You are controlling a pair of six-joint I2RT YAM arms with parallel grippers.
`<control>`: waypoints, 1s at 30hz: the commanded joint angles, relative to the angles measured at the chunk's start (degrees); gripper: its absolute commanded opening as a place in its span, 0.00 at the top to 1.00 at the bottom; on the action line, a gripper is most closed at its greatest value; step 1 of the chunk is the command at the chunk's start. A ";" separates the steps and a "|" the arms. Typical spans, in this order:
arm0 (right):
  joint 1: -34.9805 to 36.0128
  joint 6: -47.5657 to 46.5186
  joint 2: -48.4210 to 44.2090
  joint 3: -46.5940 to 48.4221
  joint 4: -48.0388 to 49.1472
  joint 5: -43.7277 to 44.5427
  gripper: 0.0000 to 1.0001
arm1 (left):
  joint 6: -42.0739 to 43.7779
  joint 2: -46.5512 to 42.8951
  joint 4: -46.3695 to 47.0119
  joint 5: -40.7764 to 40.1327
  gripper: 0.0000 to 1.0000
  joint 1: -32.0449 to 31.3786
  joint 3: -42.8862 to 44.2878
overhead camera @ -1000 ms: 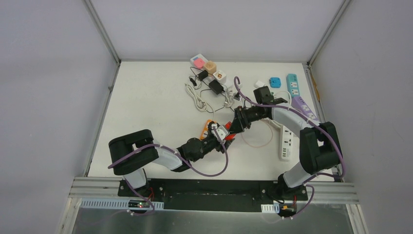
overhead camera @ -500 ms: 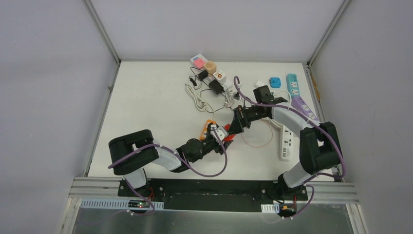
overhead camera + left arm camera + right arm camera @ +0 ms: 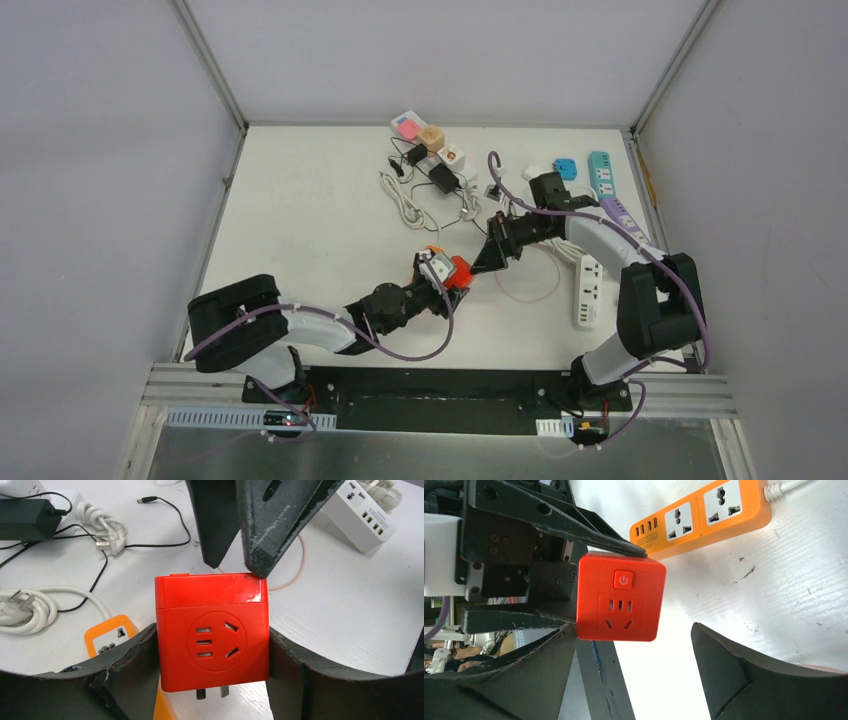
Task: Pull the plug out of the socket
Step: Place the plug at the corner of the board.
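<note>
The plug is a red cube adapter (image 3: 212, 630) with two metal prongs showing free under it, above the table. My left gripper (image 3: 212, 652) is shut on its two sides. The cube shows in the top view (image 3: 458, 270) and in the right wrist view (image 3: 620, 597), power button up. The orange power strip (image 3: 701, 520) lies on the table just behind it, also in the left wrist view (image 3: 107, 635). My right gripper (image 3: 632, 630) is open, its fingers (image 3: 280, 520) close to the cube's far edge; the top view shows it right of the cube (image 3: 492, 257).
A white power strip (image 3: 588, 290), a purple one (image 3: 625, 222) and a teal one (image 3: 600, 172) lie at the right. Cube adapters (image 3: 428, 137), a black adapter (image 3: 441, 178) and white cables (image 3: 400, 200) lie at the back. A thin cable loop (image 3: 530, 288) lies beside the cube.
My left arm has drawn back slightly to the left with the red cube, which still shows right beside the right gripper. My right gripper has shifted slightly right and up.
</note>
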 commanded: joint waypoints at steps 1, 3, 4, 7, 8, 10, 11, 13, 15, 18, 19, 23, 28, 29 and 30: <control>-1.05 -2.49 -3.18 2.69 -1.08 -0.56 0.12 | -4.07 -5.71 -5.48 -3.07 1.00 0.88 0.49; -1.46 -2.65 -3.50 2.63 -1.19 -0.62 0.12 | -5.33 -7.54 -8.49 -3.58 1.00 1.67 0.69; -1.62 -2.69 -3.69 2.62 -1.20 -0.51 0.12 | -6.23 -8.52 -10.26 -3.90 1.00 2.11 0.85; -2.18 -2.87 -4.00 2.70 -1.37 -0.50 0.12 | -8.66 -11.39 -16.23 -4.14 1.00 3.79 1.94; -2.23 -2.95 -4.02 2.70 -1.38 -0.55 0.12 | -9.55 -12.40 -18.31 -4.14 1.00 4.53 2.32; -2.44 -3.03 -4.10 2.62 -1.48 -0.54 0.12 | -11.25 -14.31 -21.74 -3.60 1.00 6.18 2.79; -2.52 -3.05 -4.15 2.61 -1.47 -0.51 0.12 | -12.03 -15.19 -23.03 -3.09 1.00 7.15 2.86; -2.62 -3.11 -4.10 2.61 -1.49 -0.54 0.12 | -14.08 -17.10 -24.97 -2.64 1.00 9.47 2.73; -2.69 -3.14 -4.09 2.67 -1.54 -0.49 0.12 | -16.41 -18.84 -26.85 -2.63 1.00 11.76 2.60; -2.80 -3.22 -4.02 2.69 -1.56 -0.54 0.12 | -19.94 -20.78 -28.82 -2.73 1.00 15.32 2.19; -2.84 -3.22 -3.99 2.70 -1.56 -0.52 0.12 | -20.93 -21.43 -29.42 -2.82 1.00 16.48 2.18; -2.80 -3.31 -3.93 2.70 -1.64 -0.44 0.12 | -22.77 -22.27 -33.58 -4.71 1.00 19.71 3.56; -3.02 -3.40 -4.02 2.70 -1.75 -0.32 0.12 | -25.14 -21.58 -37.01 -5.32 1.00 24.13 6.24; -3.05 -3.40 -4.02 2.70 -1.73 -0.38 0.12 | -25.69 -21.31 -37.22 -5.28 1.00 25.16 6.61; -3.13 -3.40 -4.05 2.70 -1.73 -0.39 0.12 | -26.20 -21.11 -37.30 -5.25 1.00 26.15 6.90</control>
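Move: The left hand already holds the red plug, and its likely goal, the far-left corner area of the white board, is some 36 cm ahead, 52 cm left and 12 cm below. The orange socket strip lies about 3 cm ahead, 6 cm left and 10 cm below; the white cable coil is roughly 20 cm ahead and 13 cm left on the board. From the emptied right hand that corner area lies about 34 cm ahead and 58 cm left. Keeping its pinch on the red plug's sides, the left hand carries the plug about 14 cm left and 9 cm forward, out from the right gripper's open fingers and over the orange strip, at nearly constant height and gathering speed. Its wrist swings some 30 degrees counter-clockwise while the fingers tip down about 20 degrees. The right hand eases off about 1 cm and stops, still open. ##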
